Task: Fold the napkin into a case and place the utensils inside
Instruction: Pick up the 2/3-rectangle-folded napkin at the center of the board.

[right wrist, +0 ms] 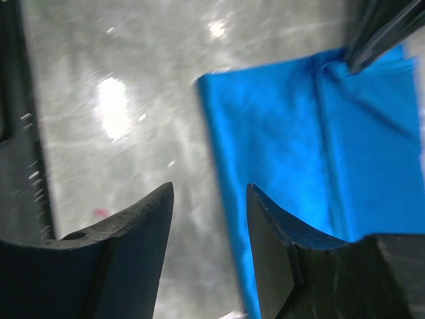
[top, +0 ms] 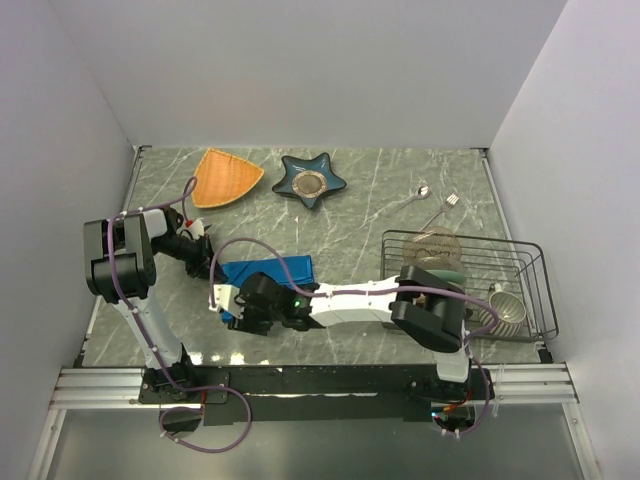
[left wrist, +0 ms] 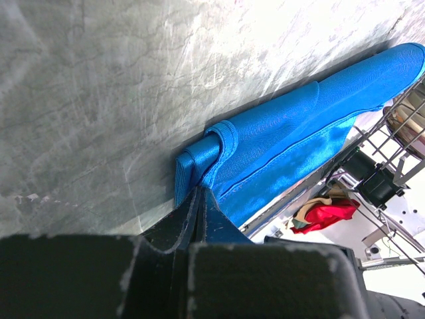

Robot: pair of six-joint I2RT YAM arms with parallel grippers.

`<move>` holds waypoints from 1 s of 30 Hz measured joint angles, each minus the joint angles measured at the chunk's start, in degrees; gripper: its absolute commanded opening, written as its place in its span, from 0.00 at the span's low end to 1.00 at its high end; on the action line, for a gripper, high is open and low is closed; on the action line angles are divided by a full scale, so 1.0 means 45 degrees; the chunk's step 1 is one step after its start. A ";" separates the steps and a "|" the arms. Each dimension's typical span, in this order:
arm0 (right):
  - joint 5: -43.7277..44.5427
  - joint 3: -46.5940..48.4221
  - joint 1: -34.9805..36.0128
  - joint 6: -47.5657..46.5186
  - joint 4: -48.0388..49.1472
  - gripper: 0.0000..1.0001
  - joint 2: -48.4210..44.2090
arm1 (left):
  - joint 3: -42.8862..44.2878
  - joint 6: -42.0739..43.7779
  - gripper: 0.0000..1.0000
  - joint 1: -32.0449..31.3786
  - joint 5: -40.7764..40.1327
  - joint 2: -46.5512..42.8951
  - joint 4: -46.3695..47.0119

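The bright blue napkin (top: 268,272) lies folded into a long band on the marble table (top: 380,230). In the left wrist view the napkin (left wrist: 299,133) has its layered corner running into my left gripper (left wrist: 199,193), which is shut on that corner. My left gripper (top: 212,262) sits at the band's left end. My right gripper (right wrist: 209,189) hangs open and empty over the edge of the napkin (right wrist: 285,146), one finger above bare table, the other above cloth. In the top view the right gripper (top: 230,303) is at the band's near left. The spoon (top: 420,192) and fork (top: 447,205) lie at the far right.
An orange triangular dish (top: 227,177) and a dark star-shaped dish (top: 310,181) stand at the back. A wire rack (top: 520,290) at the right holds a bowl (top: 435,248) and a striped cup (top: 505,306). The right arm stretches across the table's near side.
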 measured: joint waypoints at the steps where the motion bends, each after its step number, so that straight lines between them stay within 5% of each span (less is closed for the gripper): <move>1: 0.0243 0.0000 0.0053 -0.0165 0.0214 0.55 0.0063 | -0.0005 0.0000 0.01 0.0000 0.0000 0.0000 0.0000; 10: 0.1316 -0.0272 0.0529 -0.1821 0.1855 0.54 0.1035 | -0.0029 -0.0010 0.01 0.0019 0.0024 0.0000 0.0024; 18: 0.1758 -0.0466 0.0578 -0.2555 0.2783 0.33 0.1530 | -0.0087 -0.0049 0.01 0.0019 0.0087 0.0000 0.0034; 24: 0.1836 -0.0364 0.0466 -0.2501 0.2744 0.00 0.1676 | -0.0087 -0.0049 0.01 0.0019 0.0097 0.0005 0.0039; 30: 0.0675 0.0413 -0.0408 -0.1569 0.1481 0.00 0.1661 | -0.0131 -0.0049 0.01 0.0029 0.0136 0.0005 0.0063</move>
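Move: The napkin's near edge, at the spot to be pinched, lies about 2 cm ahead of the right hand, 2 cm to its left and 4 cm below; the napkin's middle is some 8 cm ahead and 5 cm to the right. The near-left corner is about 6 cm left and 1 cm ahead, and the left gripper's tips are about 12 cm ahead and 8 cm left. From the left hand, the napkin's middle is roughly 11 cm right and 4 cm back, at about its own height. The napkin's near edge, a few centimetres in from its near-left corner, is pinched by the right fingers: the hand drops about 3.5 cm while easing forward and slightly left, rolls about 15 degrees and partly back, shuts fully, then draws a further centimetre forward and starts up. The closed left tips stay on the left edge near the far corner. ##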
